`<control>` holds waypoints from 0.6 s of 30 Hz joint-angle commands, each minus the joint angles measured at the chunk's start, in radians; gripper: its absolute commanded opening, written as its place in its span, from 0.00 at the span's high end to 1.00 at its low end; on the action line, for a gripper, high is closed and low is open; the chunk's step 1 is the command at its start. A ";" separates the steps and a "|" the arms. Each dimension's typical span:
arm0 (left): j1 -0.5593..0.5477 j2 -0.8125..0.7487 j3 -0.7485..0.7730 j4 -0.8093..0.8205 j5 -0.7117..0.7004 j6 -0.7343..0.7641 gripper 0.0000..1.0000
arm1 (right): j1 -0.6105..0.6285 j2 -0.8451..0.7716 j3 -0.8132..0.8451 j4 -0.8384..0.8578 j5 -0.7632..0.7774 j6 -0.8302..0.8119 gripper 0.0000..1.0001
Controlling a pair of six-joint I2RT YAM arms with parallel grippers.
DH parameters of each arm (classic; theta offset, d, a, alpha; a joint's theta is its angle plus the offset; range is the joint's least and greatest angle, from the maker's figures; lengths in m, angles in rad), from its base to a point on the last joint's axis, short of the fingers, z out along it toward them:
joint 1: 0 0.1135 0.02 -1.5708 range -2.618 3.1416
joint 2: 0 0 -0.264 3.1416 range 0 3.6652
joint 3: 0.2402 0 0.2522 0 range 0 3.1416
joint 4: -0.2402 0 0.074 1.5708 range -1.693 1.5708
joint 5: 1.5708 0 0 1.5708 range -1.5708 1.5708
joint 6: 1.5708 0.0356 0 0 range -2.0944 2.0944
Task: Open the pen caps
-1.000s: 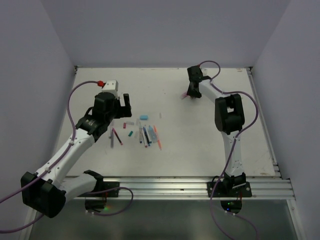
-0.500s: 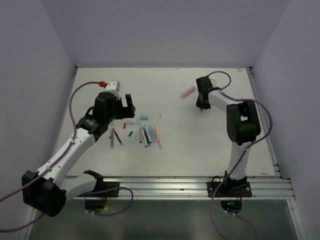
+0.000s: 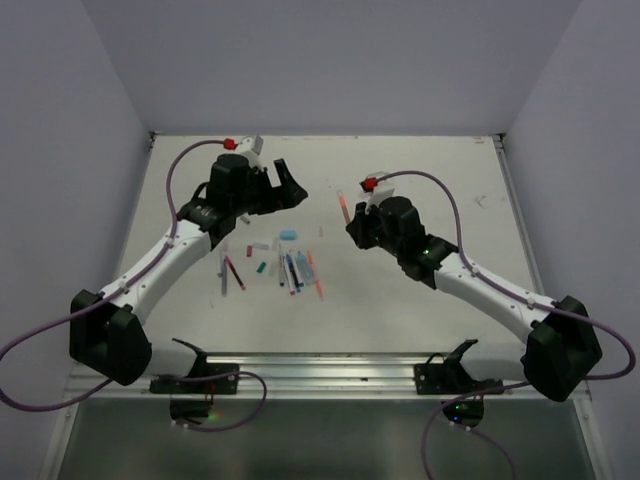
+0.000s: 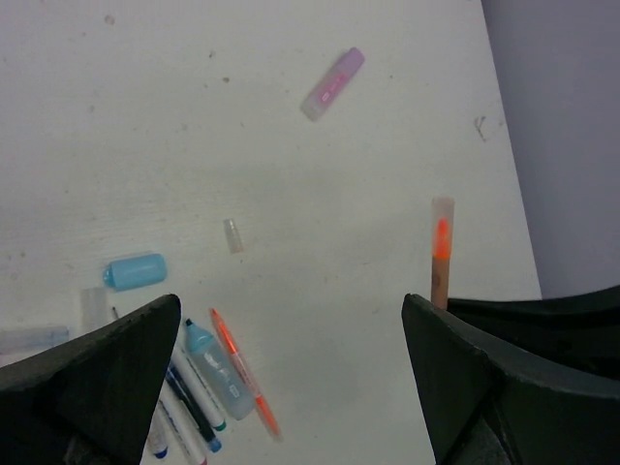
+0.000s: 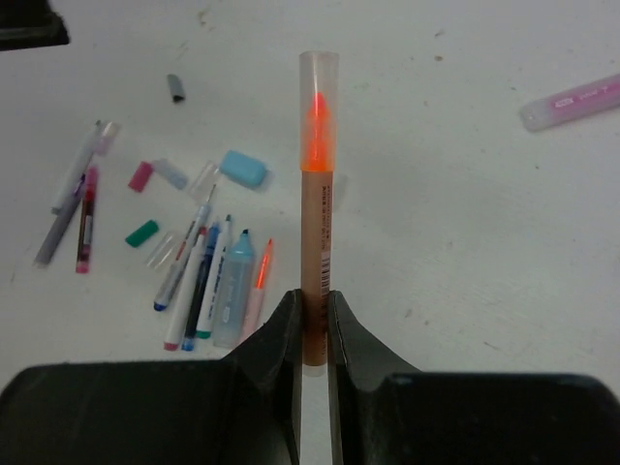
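Note:
My right gripper is shut on an orange pen and holds it upright above the table, its clear cap on the far end. In the top view the right gripper holds the pen mid-table. My left gripper is open and empty, a short way left of the pen. In the left wrist view the capped pen stands just past the right finger of the left gripper. Several pens lie bunched on the table below.
A pink-purple highlighter lies alone farther back. Loose caps lie near the bunch: light blue, teal, pink, grey. A dark red pen lies at the left. Walls close the table's back and sides.
My right arm swung from the back right to mid-table and now shows the orange pen in its grip. My left gripper moved back and right, towards the pen.

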 commanded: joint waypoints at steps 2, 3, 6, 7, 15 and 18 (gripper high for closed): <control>-0.058 0.048 0.108 0.103 0.031 -0.076 0.00 | 0.056 -0.066 -0.061 0.156 -0.087 -0.045 1.00; -0.070 0.059 0.137 0.102 -0.003 -0.076 0.00 | 0.066 -0.072 -0.066 0.161 -0.093 -0.045 1.00; -0.123 0.098 0.177 0.095 -0.067 -0.079 0.01 | 0.095 -0.081 -0.071 0.181 -0.090 -0.039 1.00; -0.146 0.111 0.179 0.108 -0.093 -0.091 0.02 | 0.103 -0.083 -0.074 0.198 -0.093 -0.033 1.00; -0.224 0.143 0.159 0.140 -0.209 -0.174 0.16 | 0.124 -0.078 -0.081 0.255 -0.078 -0.019 1.00; -0.235 0.145 0.139 0.158 -0.219 -0.196 0.26 | 0.129 -0.074 -0.080 0.267 -0.078 -0.019 1.00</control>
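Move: The capped orange pen stands upright in the right gripper, its cap about 5 cm ahead of the left gripper, 12 cm to its right and roughly level with it. From the right gripper, that cap is some 6 cm above, 2 cm ahead and 1 cm left; the left gripper is 14 cm left, 3 cm back. On the table, some 16 cm below the right gripper, the clear cap lies 9 cm ahead and 7 left, the blue cap 8 ahead and 16 left. Bring the left gripper about 9 cm to the right towards the orange pen's cap, arching up some 3 cm and easing down slightly, and begin narrowing its wide-open fingers around the cap. Meanwhile, keep the pen pinched in the right gripper and carry it about 5 cm left and 4 cm back, rising a little and turning roughly 10 degrees counter-clockwise. ##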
